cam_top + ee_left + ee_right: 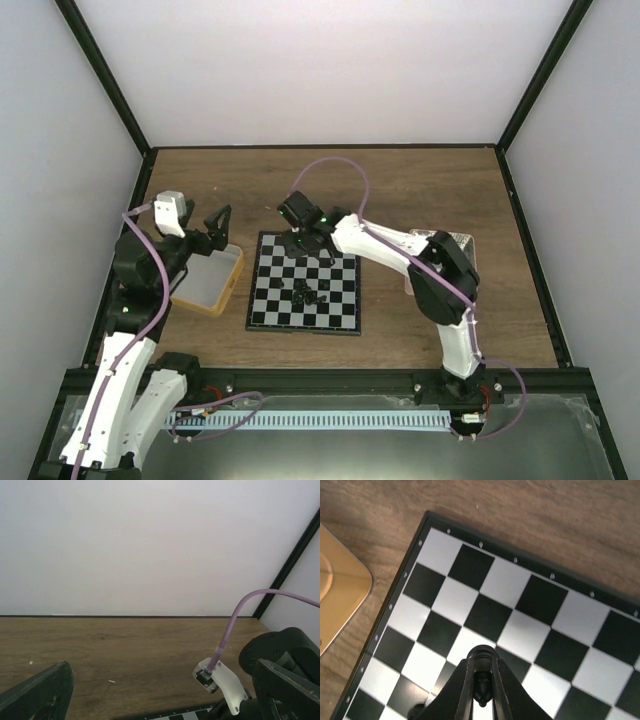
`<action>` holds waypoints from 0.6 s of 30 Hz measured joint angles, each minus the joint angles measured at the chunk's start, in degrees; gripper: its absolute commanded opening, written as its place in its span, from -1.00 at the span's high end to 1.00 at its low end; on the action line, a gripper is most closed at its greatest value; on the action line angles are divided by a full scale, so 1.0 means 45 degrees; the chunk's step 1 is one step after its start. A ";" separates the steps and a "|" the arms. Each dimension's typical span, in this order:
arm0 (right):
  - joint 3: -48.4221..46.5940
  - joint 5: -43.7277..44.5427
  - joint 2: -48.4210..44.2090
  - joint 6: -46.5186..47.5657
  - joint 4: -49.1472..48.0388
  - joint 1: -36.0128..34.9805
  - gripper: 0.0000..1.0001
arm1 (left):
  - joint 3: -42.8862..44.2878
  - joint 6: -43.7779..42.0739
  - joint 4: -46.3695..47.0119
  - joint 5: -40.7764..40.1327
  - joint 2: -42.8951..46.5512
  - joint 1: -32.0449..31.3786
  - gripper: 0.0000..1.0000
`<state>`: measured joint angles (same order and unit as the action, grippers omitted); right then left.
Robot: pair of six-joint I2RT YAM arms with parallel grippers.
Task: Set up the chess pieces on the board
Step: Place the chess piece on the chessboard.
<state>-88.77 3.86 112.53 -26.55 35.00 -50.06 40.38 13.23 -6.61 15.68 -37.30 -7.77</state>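
The board [272, 308] lies flat on the wooden table, and a small heap of black chess pieces [311, 293] sits near its middle. Over the board's far rows hangs my right gripper [316, 246], reached in from the right. Seen in the right wrist view, that gripper [483, 687] is shut on one black chess piece [483, 676], held just above the squares of the board [540, 600]. Another piece [415, 713] peeks in at the bottom edge. My left gripper [214, 226] hovers open and empty over the yellow tray [222, 296]; its fingers [42, 692] stand wide apart.
The yellow-rimmed tray's corner [340, 592] lies just left of the board. A pale tray [458, 240] sits partly hidden under the right arm. The right arm's wrist and purple cable [235, 625] fill the right of the left wrist view. White walls enclose the table.
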 measured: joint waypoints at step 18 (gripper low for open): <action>-0.2161 0.0160 0.2424 0.0612 0.0743 0.0000 0.30 | -0.0005 0.0010 -0.0452 -0.2025 0.0316 0.0005 -1.00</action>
<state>-98.50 4.58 123.44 -23.79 38.35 -50.06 40.36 13.28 -8.64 6.57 -35.88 -7.75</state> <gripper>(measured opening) 0.338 0.998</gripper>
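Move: Held upright in my right fingers is a black chess piece. Its spot, by the near right corner of square c7, lies about 2 cm ahead, 2 cm left and 6 cm below. The board's far left corner is some 7 cm ahead and 9 cm left. A lone black piece lies 6 cm back and 4 cm left, the black pile 9 cm back and 3 cm right. From my left hand the spot is roughly 7 cm ahead, 14 cm right and 30 cm down. I bring the held black piece down about 4 cm onto the board with my right hand, easing some 2 cm forward and 2 cm left at the start; near the bottom my fingers open partway, letting go, and stay around the piece. My empty left hand swings about 2.5 cm left, turning some 10 degrees counter-clockwise, still wide open. ##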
